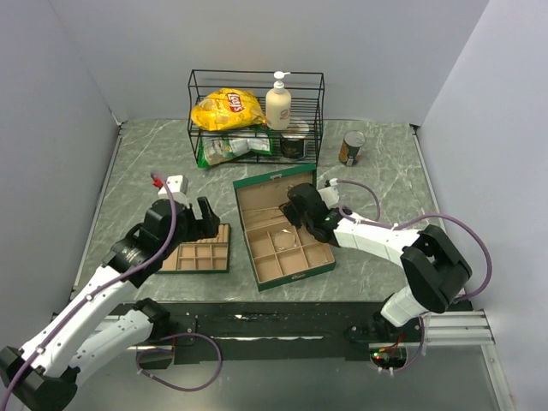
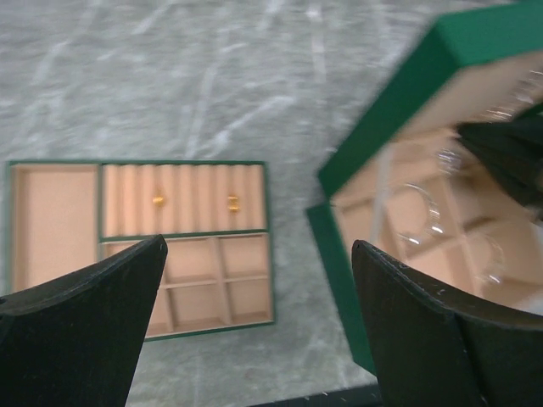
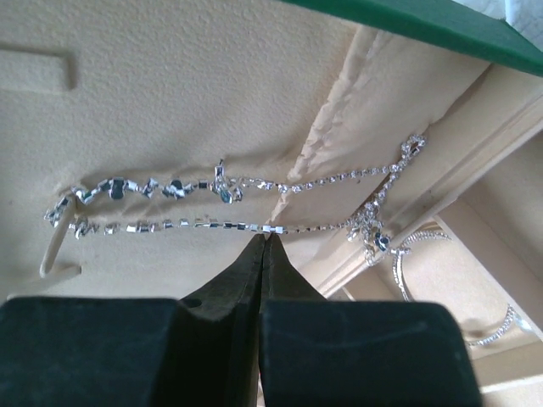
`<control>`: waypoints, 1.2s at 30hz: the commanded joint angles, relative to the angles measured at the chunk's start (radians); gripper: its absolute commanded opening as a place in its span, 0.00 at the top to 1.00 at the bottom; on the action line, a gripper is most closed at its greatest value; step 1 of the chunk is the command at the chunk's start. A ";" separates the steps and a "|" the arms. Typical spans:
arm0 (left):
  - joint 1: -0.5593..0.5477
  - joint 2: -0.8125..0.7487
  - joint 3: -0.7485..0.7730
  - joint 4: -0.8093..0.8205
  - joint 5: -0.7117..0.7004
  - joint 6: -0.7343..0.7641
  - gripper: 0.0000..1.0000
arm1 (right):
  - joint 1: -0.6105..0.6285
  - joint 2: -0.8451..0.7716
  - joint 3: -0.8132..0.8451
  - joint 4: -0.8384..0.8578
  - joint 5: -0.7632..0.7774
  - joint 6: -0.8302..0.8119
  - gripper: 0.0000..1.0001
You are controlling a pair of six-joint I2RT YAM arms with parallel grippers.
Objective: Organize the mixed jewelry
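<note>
A silvery beaded chain (image 3: 161,225) lies doubled on the tan lining inside the lid of the green box (image 1: 265,179). My right gripper (image 3: 265,238) is shut, its tips meeting just under the chain's lower strand; whether they pinch it is unclear. Thin silver bangles (image 3: 405,254) rest in the box compartments beyond a divider. My left gripper (image 2: 259,246) hangs open over the table between the flat compartment tray (image 2: 51,220) and the box (image 2: 382,119). Two small gold rings (image 2: 158,200) sit in the tray's ring rolls. Bangles (image 2: 420,208) show blurred in the box.
A black wire rack (image 1: 255,116) at the back holds a yellow chips bag (image 1: 227,110), a soap bottle (image 1: 278,103) and packets. A tin can (image 1: 351,147) stands right of it. Grey walls close in both sides.
</note>
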 commanded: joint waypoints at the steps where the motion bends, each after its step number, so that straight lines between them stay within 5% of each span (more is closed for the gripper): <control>1: 0.006 -0.075 -0.028 0.140 0.212 0.060 0.04 | -0.010 -0.060 -0.026 0.040 -0.011 -0.031 1.00; 7: 0.000 -0.077 -0.042 0.227 0.427 0.098 0.04 | -0.007 -0.083 -0.066 0.074 -0.048 -0.042 1.00; 14: -0.052 0.033 0.019 0.318 0.501 0.155 0.04 | -0.015 -0.103 -0.086 0.089 -0.070 -0.072 1.00; 25: -0.205 0.240 0.101 0.479 0.519 0.328 0.04 | -0.023 -0.089 -0.088 0.118 -0.136 -0.114 1.00; 36: -0.221 0.377 0.093 0.611 0.473 0.437 0.04 | -0.027 -0.115 -0.092 0.098 -0.140 -0.140 1.00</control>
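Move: The necklace, one strand between the right hand's shut fingertips near the box hinge, lies about 20 cm to the left hand's right, 7 cm ahead and 8 cm lower. The bracelet in the box's middle hinge-side compartment is about 19 cm to the left hand's right, 1 cm back and 14 cm lower; the ring tray is some 5 cm back, 3 cm left and 17 cm below. From the right hand, the pinched strand is right at the fingertips, and the same bracelet is roughly 7 cm back and 5 cm lower. Swinging right by about 17 cm in a low arc, up a few centimetres and then partly down again, the left hand leaves the tray for the open box and the necklace, turning some 45 degrees clockwise, fingers wide open, touching nothing. The right hand keeps its pinch on the necklace strand and draws it back slightly, about 1.5 cm. ##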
